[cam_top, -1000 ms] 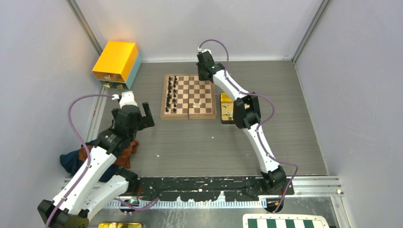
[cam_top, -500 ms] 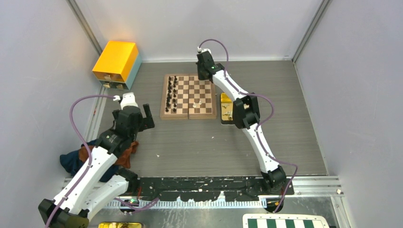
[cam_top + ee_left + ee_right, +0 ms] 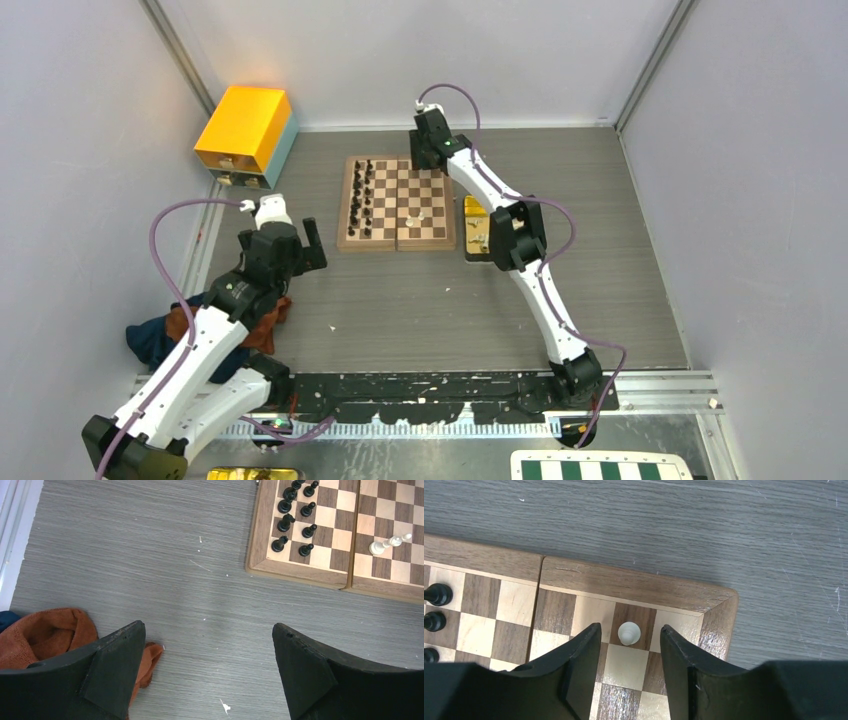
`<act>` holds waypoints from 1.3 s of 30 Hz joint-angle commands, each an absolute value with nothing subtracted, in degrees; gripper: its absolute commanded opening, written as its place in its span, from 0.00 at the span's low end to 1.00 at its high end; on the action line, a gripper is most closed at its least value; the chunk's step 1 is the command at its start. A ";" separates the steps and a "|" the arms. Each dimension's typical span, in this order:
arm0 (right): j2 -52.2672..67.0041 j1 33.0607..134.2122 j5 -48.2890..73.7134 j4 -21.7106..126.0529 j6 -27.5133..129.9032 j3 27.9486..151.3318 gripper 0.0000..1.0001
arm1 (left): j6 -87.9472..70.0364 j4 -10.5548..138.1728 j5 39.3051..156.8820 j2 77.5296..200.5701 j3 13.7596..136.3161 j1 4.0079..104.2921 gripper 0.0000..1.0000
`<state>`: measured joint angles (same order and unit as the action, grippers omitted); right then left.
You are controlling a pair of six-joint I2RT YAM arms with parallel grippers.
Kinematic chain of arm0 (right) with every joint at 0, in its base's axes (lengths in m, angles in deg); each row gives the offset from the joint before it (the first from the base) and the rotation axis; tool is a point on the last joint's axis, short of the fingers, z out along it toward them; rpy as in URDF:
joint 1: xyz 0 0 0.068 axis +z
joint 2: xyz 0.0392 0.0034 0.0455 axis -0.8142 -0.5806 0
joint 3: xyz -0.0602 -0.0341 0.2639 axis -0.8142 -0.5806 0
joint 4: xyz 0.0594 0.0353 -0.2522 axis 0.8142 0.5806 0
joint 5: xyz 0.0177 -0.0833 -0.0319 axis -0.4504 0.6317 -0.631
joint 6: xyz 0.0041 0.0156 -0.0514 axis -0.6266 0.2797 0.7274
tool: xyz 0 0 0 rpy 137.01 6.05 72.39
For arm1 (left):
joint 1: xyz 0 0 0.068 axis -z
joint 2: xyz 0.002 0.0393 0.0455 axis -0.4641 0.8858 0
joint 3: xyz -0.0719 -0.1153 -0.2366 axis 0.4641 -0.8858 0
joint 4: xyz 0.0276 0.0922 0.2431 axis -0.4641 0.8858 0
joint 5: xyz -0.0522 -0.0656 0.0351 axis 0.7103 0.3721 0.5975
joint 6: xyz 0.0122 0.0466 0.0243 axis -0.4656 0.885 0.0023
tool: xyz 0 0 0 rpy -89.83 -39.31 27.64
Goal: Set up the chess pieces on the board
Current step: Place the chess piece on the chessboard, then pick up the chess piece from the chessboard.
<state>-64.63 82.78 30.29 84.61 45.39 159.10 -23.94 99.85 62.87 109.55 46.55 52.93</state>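
Note:
The wooden board (image 3: 427,192) lies at the table's middle back. Black chess pieces (image 3: 364,196) fill its two left columns, and one white piece (image 3: 413,215) lies tipped over near the front. My right gripper (image 3: 424,163) hangs over the board's far right corner. In the right wrist view it (image 3: 630,628) is open, and a white pawn (image 3: 628,632) stands free on a dark square between the fingers (image 3: 586,650), one square from the frame (image 3: 624,582). My left gripper (image 3: 207,626) is open and empty above bare table, left of the board (image 3: 300,575).
A yellow box (image 3: 248,130) stands at the back left. A gold tray (image 3: 478,226) sits against the board's right side, under the right arm. An orange and blue cloth (image 3: 165,335) lies under the left arm. A green-and-white board (image 3: 595,467) shows at the bottom edge.
My right gripper has opened and let go of the white pawn, which now stands on the board. The left arm has barely moved.

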 commanded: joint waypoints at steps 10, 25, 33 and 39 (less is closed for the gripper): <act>-60.08 82.55 29.68 83.08 46.60 157.44 0.55 | -23.56 97.22 61.48 110.24 47.50 53.14 1.00; -40.74 82.23 32.04 78.33 47.53 134.23 0.55 | -29.47 93.09 62.76 119.53 51.13 51.22 0.99; -39.47 79.48 32.35 79.46 45.59 133.80 0.53 | -32.79 90.43 66.12 126.42 52.86 47.53 0.98; -34.78 79.09 31.16 81.33 44.82 128.10 0.53 | -32.88 90.35 66.89 127.76 52.58 46.21 0.98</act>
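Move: The right hand's already open fingers straddle a just-placed white piece on the board, its middle about 1 cm below the hand point. The tray of white pieces, where the next one waits, is some 19 cm back and 18 cm right, roughly 4 cm lower. Two other white pieces stand about 17 cm back, 2 cm left; the nearest black pawn is 14 cm left, straight level. From the left hand the tray is about 15 cm ahead, 42 cm right, 15 cm below. Right hand, still open, backs off the piece, rises, swings right 7 cm; left eases forward and down. ##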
